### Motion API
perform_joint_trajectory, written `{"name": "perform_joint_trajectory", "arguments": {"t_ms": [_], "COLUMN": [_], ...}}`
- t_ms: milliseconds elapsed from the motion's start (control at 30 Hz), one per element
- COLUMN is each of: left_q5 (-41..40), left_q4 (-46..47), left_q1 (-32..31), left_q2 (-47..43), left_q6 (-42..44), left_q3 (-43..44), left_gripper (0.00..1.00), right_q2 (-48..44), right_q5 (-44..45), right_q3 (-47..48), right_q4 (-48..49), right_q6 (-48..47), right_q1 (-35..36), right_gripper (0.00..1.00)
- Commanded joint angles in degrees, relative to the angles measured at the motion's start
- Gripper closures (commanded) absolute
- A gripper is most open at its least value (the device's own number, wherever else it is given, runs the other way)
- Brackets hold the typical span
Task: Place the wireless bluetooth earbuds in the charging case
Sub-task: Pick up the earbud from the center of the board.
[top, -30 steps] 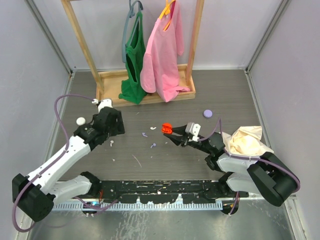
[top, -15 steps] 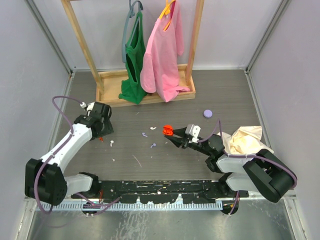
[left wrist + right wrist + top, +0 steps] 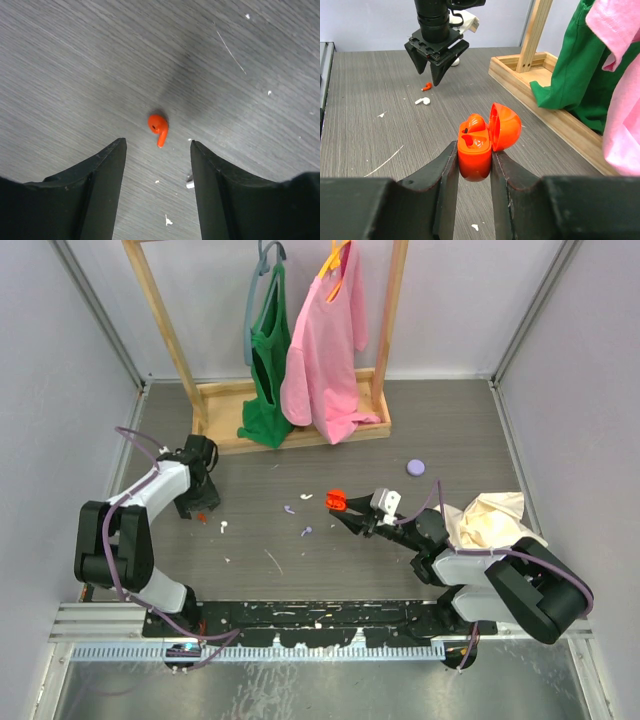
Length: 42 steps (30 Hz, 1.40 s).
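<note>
A small orange earbud [image 3: 158, 129] lies on the grey table, just ahead of the fingertips of my left gripper [image 3: 157, 144]. That gripper points straight down over it, open, with nothing between its fingers. From above, the earbud [image 3: 201, 519] shows beside the left gripper [image 3: 200, 504] at the left of the table. My right gripper [image 3: 473, 150] is shut on the orange charging case [image 3: 476, 159], held mid-table [image 3: 335, 501] with its lid [image 3: 506, 126] swung open. One orange earbud [image 3: 473, 123] sits in the case. The slot beside it is empty.
A white earbud-like piece [image 3: 422, 101] lies near the orange one. Two tiny lavender pieces [image 3: 288, 509] [image 3: 307, 532] and white streaks dot the middle. A lavender disc [image 3: 416, 467] lies at the right, beige cloth [image 3: 490, 520] beside the right arm, and a wooden clothes rack [image 3: 290, 415] behind.
My left arm has swung left and folded back, bringing its gripper down over the orange earbud, with the jaws narrower than before. The right gripper and the case have stayed put.
</note>
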Motion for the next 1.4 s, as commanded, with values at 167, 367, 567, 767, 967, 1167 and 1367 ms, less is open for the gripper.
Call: {"name": "perform_joint_trajectory", "arguments": {"t_ms": [167, 367, 567, 767, 967, 1167, 1367], "left_q5": [5.0, 7.3, 8.0, 8.6, 11.6, 14.8, 19.5], "left_q4": [3.8, 4.6, 4.3, 4.3, 4.1, 4.2, 5.3], "left_q1": [5.2, 7.0, 7.5, 7.4, 7.5, 7.5, 7.4], "left_q2": [4.1, 5.7, 7.2, 8.2, 8.1, 5.1, 1.8], "left_q6": [0.3, 0.5, 0.5, 0.6, 0.7, 0.6, 0.1], "left_q3": [2.2, 2.4, 2.5, 2.2, 2.1, 0.8, -0.9], "left_gripper": [0.51, 0.57, 0.64, 0.69, 0.8, 0.86, 0.89], "right_q2": [-0.7, -0.6, -0.6, -0.6, -0.8, -1.2, -1.7], "right_q5": [0.6, 0.4, 0.3, 0.0, 0.0, -0.2, -0.3], "right_q3": [0.4, 0.4, 0.5, 0.6, 0.7, 0.8, 1.0], "right_q4": [3.4, 3.4, 3.2, 2.9, 2.7, 2.1, 1.0], "right_q6": [-1.6, -1.7, -1.7, -1.7, -1.8, -1.8, -2.1], "right_q1": [0.5, 0.6, 0.6, 0.6, 0.6, 0.6, 0.6], "right_gripper": [0.99, 0.99, 0.99, 0.99, 0.99, 0.99, 0.99]}}
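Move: The orange earbud lies almost straight under the left hand's open fingers, about 3 cm below and 1 cm ahead. The white earbud stands roughly 4 cm to that hand's right and 1 cm back, at the same level. A white disc lies about 9 cm ahead and 10 cm left. From the right hand, which holds the case, the orange earbud is some 32 cm left, 3 cm back and 17 cm below. The left hand sinks about 3 cm onto the orange earbud, pinches it, then shifts some 2 cm right. ##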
